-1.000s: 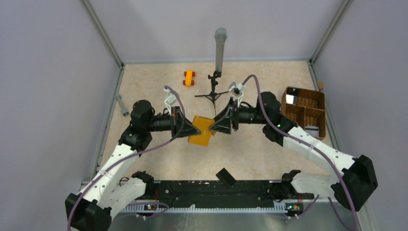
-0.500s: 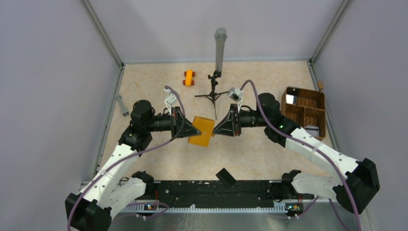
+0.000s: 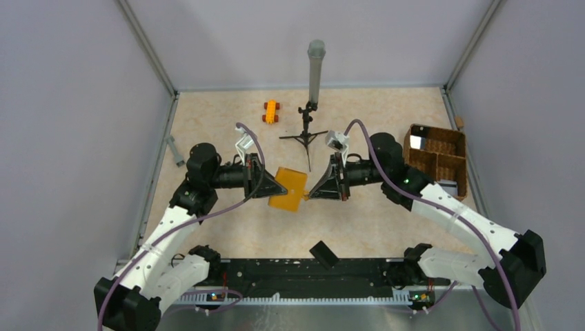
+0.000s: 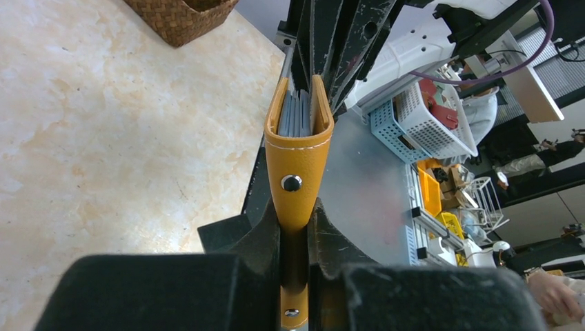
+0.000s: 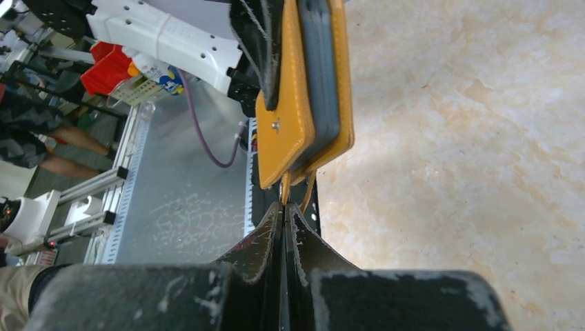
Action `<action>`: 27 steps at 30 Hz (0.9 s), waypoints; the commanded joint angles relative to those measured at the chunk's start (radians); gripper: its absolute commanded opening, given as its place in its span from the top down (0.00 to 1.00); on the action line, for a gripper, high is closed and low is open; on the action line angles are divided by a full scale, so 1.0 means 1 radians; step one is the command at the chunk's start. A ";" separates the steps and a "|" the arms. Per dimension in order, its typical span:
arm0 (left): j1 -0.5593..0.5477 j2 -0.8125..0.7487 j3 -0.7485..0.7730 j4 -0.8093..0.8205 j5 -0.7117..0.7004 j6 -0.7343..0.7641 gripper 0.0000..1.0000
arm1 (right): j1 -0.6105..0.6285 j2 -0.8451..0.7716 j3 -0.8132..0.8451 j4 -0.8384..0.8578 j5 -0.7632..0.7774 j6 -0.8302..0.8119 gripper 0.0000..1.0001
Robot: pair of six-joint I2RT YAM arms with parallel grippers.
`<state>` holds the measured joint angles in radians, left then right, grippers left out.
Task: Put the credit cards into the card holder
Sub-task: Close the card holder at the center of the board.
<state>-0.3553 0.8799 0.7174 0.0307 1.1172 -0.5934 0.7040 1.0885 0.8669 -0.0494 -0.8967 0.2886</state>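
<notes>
The mustard-orange card holder [image 3: 290, 188] hangs above the table's middle, broad side up, with my left gripper [image 3: 279, 186] shut on its spine end. In the left wrist view the holder [image 4: 296, 158] stands between the jaws, snap dot toward the camera and grey leaves [image 4: 296, 114] in its open top; whether those are cards I cannot tell. My right gripper [image 3: 309, 196] is shut on a thin orange flap edge [image 5: 284, 189] at the middle of the holder's right edge. A pale blue credit card [image 3: 417, 141] and a silvery grey one [image 3: 447, 185] lie in the wicker basket.
The brown wicker basket [image 3: 457, 148] stands at the right wall. An orange toy car [image 3: 270, 111] and a tripod with a grey tube [image 3: 314, 69] are at the back. A small black block [image 3: 323, 254] lies near the front rail, a grey piece [image 3: 176, 150] by the left wall.
My right gripper has gone from open to shut and shifted a little toward the near side, onto the flap at the holder's right edge. The left arm and holder have barely moved.
</notes>
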 commanded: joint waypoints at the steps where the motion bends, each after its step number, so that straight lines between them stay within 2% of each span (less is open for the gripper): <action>1: 0.019 0.002 0.016 0.067 0.015 -0.013 1.00 | -0.001 -0.040 0.071 -0.111 -0.113 -0.098 1.00; 10: 0.022 0.008 0.007 0.070 -0.009 -0.023 1.00 | -0.001 -0.071 0.057 -0.027 -0.178 -0.063 1.00; 13: 0.024 0.018 0.008 0.060 -0.025 0.005 1.00 | -0.001 -0.061 0.066 -0.033 -0.133 -0.061 1.00; 15: 0.025 0.017 0.027 -0.034 -0.065 0.070 1.00 | -0.001 -0.055 0.073 -0.022 -0.037 -0.041 0.99; 17: 0.023 -0.017 0.056 -0.153 -0.164 0.169 1.00 | -0.001 -0.059 0.066 0.012 0.109 0.009 0.80; 19: 0.023 -0.082 0.051 -0.202 -0.315 0.235 1.00 | -0.001 -0.070 0.047 0.055 0.262 0.071 0.54; 22: 0.021 -0.176 0.033 -0.231 -0.527 0.271 1.00 | -0.001 -0.072 -0.010 0.171 0.404 0.203 0.44; 24: 0.021 -0.206 0.025 -0.237 -0.595 0.272 1.00 | 0.002 -0.056 -0.047 0.222 0.503 0.321 0.43; 25: 0.020 -0.215 0.023 -0.240 -0.623 0.276 1.00 | 0.009 -0.033 -0.059 0.238 0.529 0.367 0.38; 27: 0.020 -0.225 0.026 -0.256 -0.677 0.281 1.00 | 0.049 0.000 -0.049 0.216 0.641 0.438 0.35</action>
<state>-0.3386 0.6846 0.7223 -0.2108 0.6426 -0.3698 0.7074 1.0451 0.8291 0.0830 -0.5175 0.5121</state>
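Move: The card holder's strap is already between the right fingertips. The holder's middle lies about 5 cm left of that hand and 2 cm ahead, at about its height. From the left hand, which grips the holder, the strap end is roughly 6 cm to the right and 1 cm back. From the right hand, the tripod stands some 18 cm ahead and 1 cm right; the black pad lies about 23 cm back and 6 cm right. Both are some 25 cm lower. The card holder's strap, still pinched by the right fingers, is drawn about 2 cm back and up while the left hand keeps the holder nearly still. The right hand then opens, lets go and swings forward some 7 cm, turning clockwise. Meanwhile the left hand, keeping its grip, carries the holder about 6 cm forward and left, dipping briefly and turning some 25 degrees counter-clockwise, away from the right hand. ##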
